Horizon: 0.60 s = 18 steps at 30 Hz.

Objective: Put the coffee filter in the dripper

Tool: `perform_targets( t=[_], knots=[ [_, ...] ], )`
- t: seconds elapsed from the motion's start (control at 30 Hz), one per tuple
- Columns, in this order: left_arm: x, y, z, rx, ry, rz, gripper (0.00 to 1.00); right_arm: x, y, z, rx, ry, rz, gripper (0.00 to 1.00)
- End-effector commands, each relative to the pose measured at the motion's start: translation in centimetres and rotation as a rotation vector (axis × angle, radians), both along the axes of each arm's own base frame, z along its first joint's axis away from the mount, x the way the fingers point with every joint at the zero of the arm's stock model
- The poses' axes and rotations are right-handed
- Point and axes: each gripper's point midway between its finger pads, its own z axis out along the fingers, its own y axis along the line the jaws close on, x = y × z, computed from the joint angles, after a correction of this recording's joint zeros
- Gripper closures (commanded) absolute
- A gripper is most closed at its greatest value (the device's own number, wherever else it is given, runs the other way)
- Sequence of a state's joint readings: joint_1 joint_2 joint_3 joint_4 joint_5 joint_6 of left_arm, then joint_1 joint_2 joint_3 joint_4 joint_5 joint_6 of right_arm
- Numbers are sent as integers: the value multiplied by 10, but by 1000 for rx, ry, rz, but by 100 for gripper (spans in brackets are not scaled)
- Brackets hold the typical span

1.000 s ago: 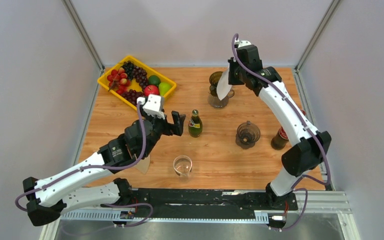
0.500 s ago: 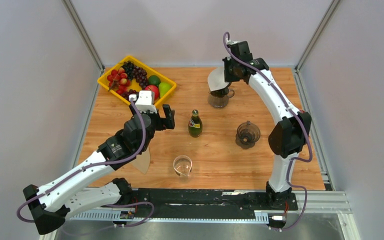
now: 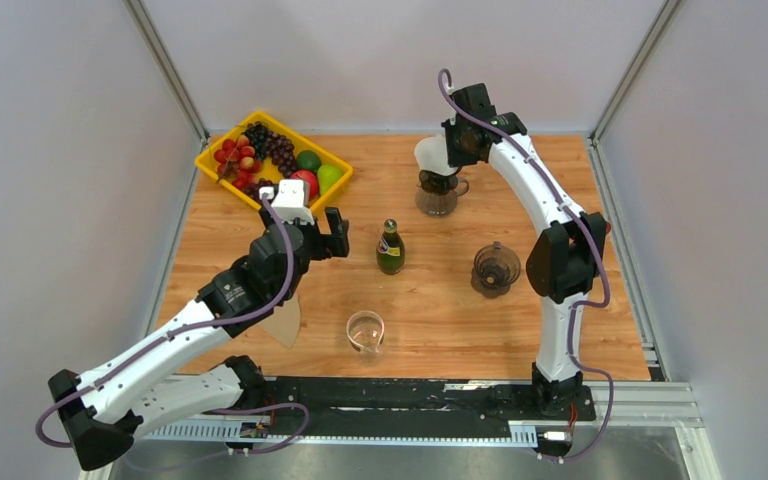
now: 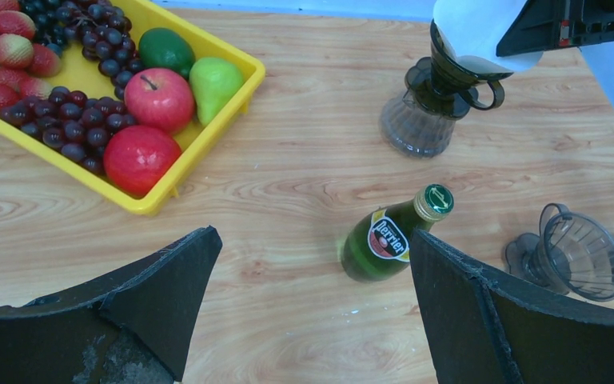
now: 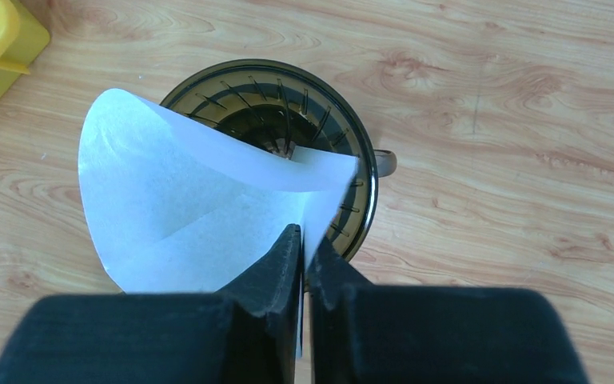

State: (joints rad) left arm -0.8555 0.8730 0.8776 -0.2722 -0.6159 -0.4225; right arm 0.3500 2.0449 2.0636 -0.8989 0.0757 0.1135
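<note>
A white paper coffee filter (image 5: 184, 200) hangs half unfolded over the dark glass dripper (image 5: 288, 88), its tip down in the ribbed cone. My right gripper (image 5: 304, 240) is shut on the filter's right edge, just above the dripper's near rim. From above, the filter (image 3: 430, 153) covers the dripper (image 3: 438, 183), which stands on a glass carafe (image 3: 438, 203) at the back of the table. My left gripper (image 4: 312, 240) is open and holds nothing, hovering mid-table left of the green bottle (image 4: 392, 236). The left wrist view catches the filter (image 4: 480, 28) above that dripper (image 4: 448, 68).
A yellow tray (image 3: 212, 158) of fruit sits at the back left. The green bottle (image 3: 390, 248) stands mid-table, with a second dark dripper (image 3: 496, 268) to its right. An empty glass (image 3: 365, 330) is near the front edge. A tan paper cone (image 3: 285, 325) lies under my left arm.
My right arm has swung left and carried the filter from beside the dripper to over it, the tip going into the cone. My left gripper has drawn back left, away from the bottle.
</note>
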Motion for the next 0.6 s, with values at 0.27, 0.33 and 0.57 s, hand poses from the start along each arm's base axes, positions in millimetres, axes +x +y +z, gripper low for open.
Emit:
perform_targets(
  t=[0.27, 0.33, 0.57],
  knots=[
    [2, -8, 2, -22, 10, -25, 0, 9, -9, 42, -6, -94, -22, 65],
    [2, -10, 2, -22, 11, -32, 0, 8, -10, 43, -4, -97, -24, 60],
    [4, -14, 2, -18, 18, -39, 0, 6, -16, 69, -9, -154, -37, 51]
  ],
)
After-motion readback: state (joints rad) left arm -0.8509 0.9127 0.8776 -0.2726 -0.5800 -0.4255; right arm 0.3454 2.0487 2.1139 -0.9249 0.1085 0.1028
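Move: The right hand holds the coffee filter over the near right part of the dripper's mouth; the dripper's middle is about 3 cm ahead, 3 cm left and 6 cm below, with the carafe straight under it, some 14 cm below the hand. The green bottle stands about 16 cm back and 13 cm left, the grey dripper some 21 cm back and 7 cm right, both about 15 cm below. From the empty left hand, the dripper is roughly 24 cm ahead, 22 cm right and 15 cm below. With the filter over the dripper's mouth, the right hand opens its almost shut fingers to about half, ending the pinch on the paper, while easing up about 1.5 cm and slightly to the right, its wrist hardly turning. The wide-open left hand begins a slow drift of about 1.5 cm down and to the right, touching nothing. ##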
